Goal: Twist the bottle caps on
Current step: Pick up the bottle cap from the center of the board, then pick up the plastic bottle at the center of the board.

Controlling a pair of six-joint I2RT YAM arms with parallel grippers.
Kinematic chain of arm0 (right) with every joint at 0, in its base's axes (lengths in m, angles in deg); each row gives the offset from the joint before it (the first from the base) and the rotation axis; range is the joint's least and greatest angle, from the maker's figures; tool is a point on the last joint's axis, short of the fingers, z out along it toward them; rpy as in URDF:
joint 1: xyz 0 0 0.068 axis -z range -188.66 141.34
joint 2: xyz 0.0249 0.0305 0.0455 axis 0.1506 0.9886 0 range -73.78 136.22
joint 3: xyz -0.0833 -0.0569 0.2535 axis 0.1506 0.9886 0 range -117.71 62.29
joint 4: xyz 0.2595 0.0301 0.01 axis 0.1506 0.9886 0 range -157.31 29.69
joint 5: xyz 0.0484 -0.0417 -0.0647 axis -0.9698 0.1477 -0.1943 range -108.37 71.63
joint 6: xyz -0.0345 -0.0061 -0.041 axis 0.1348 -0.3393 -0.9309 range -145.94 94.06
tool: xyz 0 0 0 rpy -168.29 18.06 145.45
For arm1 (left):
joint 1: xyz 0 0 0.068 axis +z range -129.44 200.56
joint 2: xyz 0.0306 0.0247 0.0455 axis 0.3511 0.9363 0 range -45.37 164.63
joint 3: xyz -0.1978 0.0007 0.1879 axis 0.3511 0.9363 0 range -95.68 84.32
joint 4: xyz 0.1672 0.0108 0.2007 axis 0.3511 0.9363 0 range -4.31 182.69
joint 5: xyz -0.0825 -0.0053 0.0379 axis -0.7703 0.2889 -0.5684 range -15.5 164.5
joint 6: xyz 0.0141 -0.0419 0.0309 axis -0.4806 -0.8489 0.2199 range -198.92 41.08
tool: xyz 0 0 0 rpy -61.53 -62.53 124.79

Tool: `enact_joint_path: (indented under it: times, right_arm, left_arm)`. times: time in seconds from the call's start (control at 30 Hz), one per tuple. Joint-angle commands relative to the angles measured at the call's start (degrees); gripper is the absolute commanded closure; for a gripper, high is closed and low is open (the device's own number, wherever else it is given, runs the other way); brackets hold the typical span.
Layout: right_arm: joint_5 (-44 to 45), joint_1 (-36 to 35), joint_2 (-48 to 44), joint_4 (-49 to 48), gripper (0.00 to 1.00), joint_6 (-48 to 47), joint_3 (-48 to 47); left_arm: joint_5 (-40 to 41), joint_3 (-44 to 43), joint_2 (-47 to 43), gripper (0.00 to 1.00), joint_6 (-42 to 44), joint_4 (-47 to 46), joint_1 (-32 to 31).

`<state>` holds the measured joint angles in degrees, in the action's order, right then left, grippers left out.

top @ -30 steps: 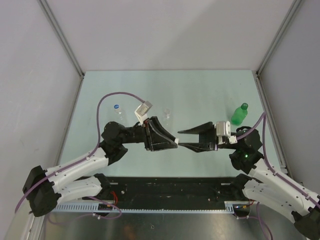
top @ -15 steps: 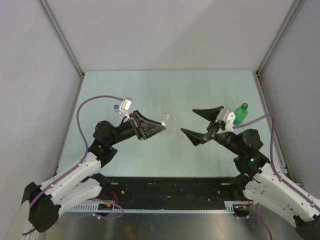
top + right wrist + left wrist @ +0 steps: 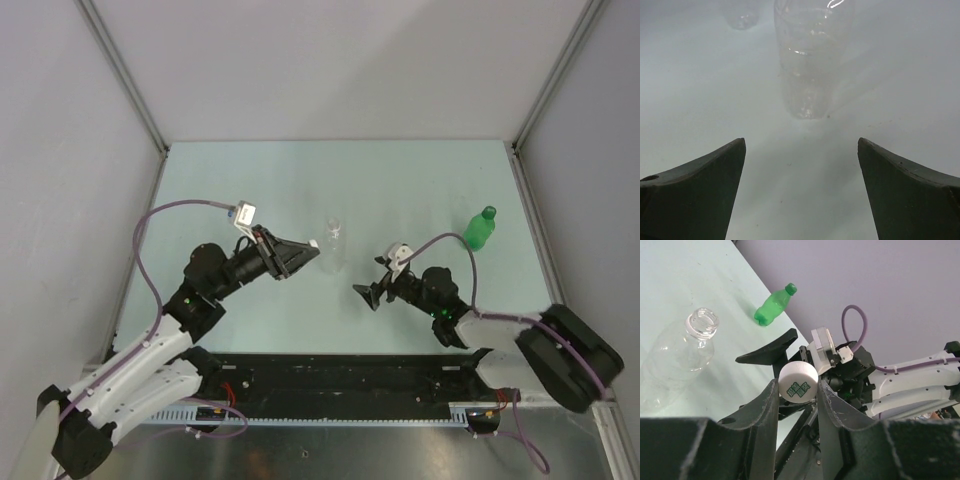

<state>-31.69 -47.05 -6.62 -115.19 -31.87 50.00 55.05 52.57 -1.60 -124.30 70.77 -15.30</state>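
My left gripper [image 3: 311, 248] is shut on a white bottle cap [image 3: 798, 380], its printed top facing the left wrist camera. The cap [image 3: 314, 244] hangs just left of an uncapped clear bottle [image 3: 334, 236] standing mid-table, whose open neck [image 3: 702, 322] shows in the left wrist view. My right gripper [image 3: 372, 279] is low over the table, right of that bottle, wide open and empty. In its wrist view the bottle [image 3: 811, 60] stands ahead of the spread fingertips [image 3: 740, 146]. A green bottle [image 3: 480, 228] with its green cap [image 3: 790, 288] on stands at the right.
The base of a second clear bottle [image 3: 742, 16] shows farther back in the right wrist view. Grey walls enclose the pale green table [image 3: 400, 180] on three sides. The right arm [image 3: 910, 385] fills the background behind the held cap.
The grippers met over the table's middle a second ago. The right one has opened and sunk toward the table; the left has drawn back left toward the clear bottle, keeping the cap.
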Motion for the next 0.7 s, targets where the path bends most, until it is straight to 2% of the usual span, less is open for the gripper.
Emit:
enact_joint_path:
  times: [0.0, 0.13, 0.27, 0.67]
  right_arm:
    - [-3.5, 0.6, 8.9, -27.6, 0.01, -1.8, -0.1]
    - [-6.1, 1.2, 19.3, -38.2, 0.01, -1.3, -0.4]
    - [-7.4, 1.7, 26.6, -42.2, 0.01, -1.2, -3.5]
    - [-12.0, 3.5, 37.2, -43.5, 0.01, -1.7, -12.6]
  left_arm:
    - [2.4, -1.8, -0.9, 0.77, 3.3, 1.3, 0.3]
    - [2.3, -2.0, -0.6, 0.77, 3.7, 1.5, 0.3]
    - [2.3, -2.1, -0.8, 0.77, 4.1, 1.7, 0.3]
    - [2.8, -2.6, -1.9, 0.77, 5.1, 2.6, 0.3]
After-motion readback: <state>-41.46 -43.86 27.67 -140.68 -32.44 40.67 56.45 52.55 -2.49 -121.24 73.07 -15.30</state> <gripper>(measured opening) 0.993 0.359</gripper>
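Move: The uncapped clear bottle stands upright near the board's centre, its middle about 9 cm ahead and 9 cm left of the open right hand, roughly at its height. From the right hand, the white cap in the left fingers is some 14 cm left, 2 cm back and 17 cm up; the blue-capped bottle is around 32 cm left and 11 cm ahead. From the left hand, the clear bottle is about 11 cm ahead, 5 cm right, its middle 17 cm below. The clear bottle is approached from its near right side by the right hand, which sinks about 5 cm while easing forward and left, then travels on level, some 6 cm across in all. Its fingers stay wide open and it turns slightly counter-clockwise, with no touch to be seen; the left hand keeps the white cap pinched, almost still above. ##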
